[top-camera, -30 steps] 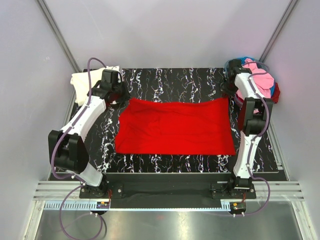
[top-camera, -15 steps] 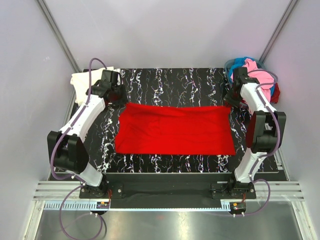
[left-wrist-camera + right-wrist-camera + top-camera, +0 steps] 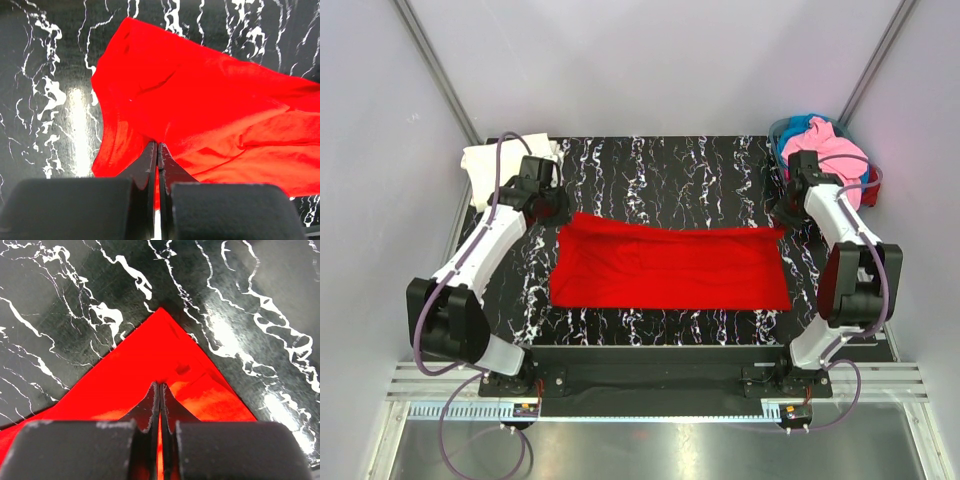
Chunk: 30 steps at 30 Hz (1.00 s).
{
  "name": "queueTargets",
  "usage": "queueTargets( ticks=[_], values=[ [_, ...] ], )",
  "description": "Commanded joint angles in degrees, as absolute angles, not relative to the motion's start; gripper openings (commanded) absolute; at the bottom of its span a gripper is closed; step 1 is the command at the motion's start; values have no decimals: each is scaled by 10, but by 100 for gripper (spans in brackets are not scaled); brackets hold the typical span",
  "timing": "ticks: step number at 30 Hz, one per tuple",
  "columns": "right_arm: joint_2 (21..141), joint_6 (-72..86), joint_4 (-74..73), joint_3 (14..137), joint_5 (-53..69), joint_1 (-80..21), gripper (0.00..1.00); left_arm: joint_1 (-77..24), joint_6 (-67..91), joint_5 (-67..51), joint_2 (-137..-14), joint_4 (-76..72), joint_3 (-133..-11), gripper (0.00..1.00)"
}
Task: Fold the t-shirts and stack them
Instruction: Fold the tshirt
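Note:
A bright red t-shirt point(image 3: 670, 270) lies spread across the black marbled table point(image 3: 670, 165). My left gripper point(image 3: 558, 208) is shut on its far left corner, and my right gripper point(image 3: 780, 216) is shut on its far right corner. In the left wrist view the closed fingers point(image 3: 150, 160) pinch red cloth point(image 3: 210, 100) that hangs in folds above the table. In the right wrist view the jaws are pressed together on a pointed corner of red cloth point(image 3: 150, 355). A cream-white t-shirt point(image 3: 492, 160) lies at the back left. A pile of pink and blue t-shirts point(image 3: 828, 148) sits at the back right.
Grey walls close the table in on three sides. The arm bases and a metal rail point(image 3: 650, 385) run along the near edge. The pile at the back right sits close behind my right arm.
Both grippers have carried the red shirt's far edge toward the near side, so the shirt looks narrower. The right arm's elbow has swung outward to the right.

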<state>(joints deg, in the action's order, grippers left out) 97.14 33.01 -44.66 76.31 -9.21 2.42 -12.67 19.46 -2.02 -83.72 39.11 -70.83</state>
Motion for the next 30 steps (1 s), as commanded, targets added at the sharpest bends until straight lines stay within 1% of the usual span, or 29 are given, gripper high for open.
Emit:
queueTargets(
  ticks=[1,3,5,7,8,10,16,17,20,27,30],
  values=[
    [925,337,-426,764,-115,27,0,-123,183,-2,-818,373,-707,0],
    [917,337,-423,778,-111,26,0,-123,179,-2,-836,378,-736,0],
    [931,336,-429,820,-102,26,0,-123,171,-1,-867,390,-770,0],
    [953,332,-441,874,-96,26,0,-123,159,-1,-895,396,-829,0],
    [979,328,-444,892,-93,27,0,-122,155,-2,-928,399,-871,0],
    [1008,317,-455,947,-92,26,0,-121,147,-1,-963,403,-911,0],
    [1108,293,-471,1058,-77,27,0,-113,132,-29,-1100,424,-1075,0],
    [1132,290,-474,1068,-68,27,0,-112,130,-29,-1131,437,-1113,0],
    [1168,290,-478,1094,-57,26,0,-110,126,-26,-1171,445,-1164,0],
    [1205,286,-492,1141,-58,26,0,-108,105,-18,-1195,453,-1206,0],
    [1202,284,-495,1130,-55,27,0,-108,101,-5,-1177,454,-1185,0]
  ],
)
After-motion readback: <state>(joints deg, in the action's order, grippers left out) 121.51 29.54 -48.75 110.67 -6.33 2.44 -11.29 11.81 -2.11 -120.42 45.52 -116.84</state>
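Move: Both closed grippers already hold the far edge of the red t-shirt above the table. The left one is bound for bare table about 17 cm ahead and 2 cm right, some 12 cm below; the folded white stack lies about 15 cm ahead and 15 cm left, 10 cm lower. The right one is bound for bare table 13 cm ahead, roughly 8 cm below; the clothes basket stands about 18 cm ahead and 14 cm right, near hand height. Swing both grippers forward together, keeping the t-shirt's far edge pinched: the left about 17 cm in a low arc, to beside the white stack; the right about 13 cm in a higher arc, rising 8 cm and sinking most of it again, to just left of the basket. Let the right fingers tip outward midway, then mostly back; ease both to a stop still above the table. ##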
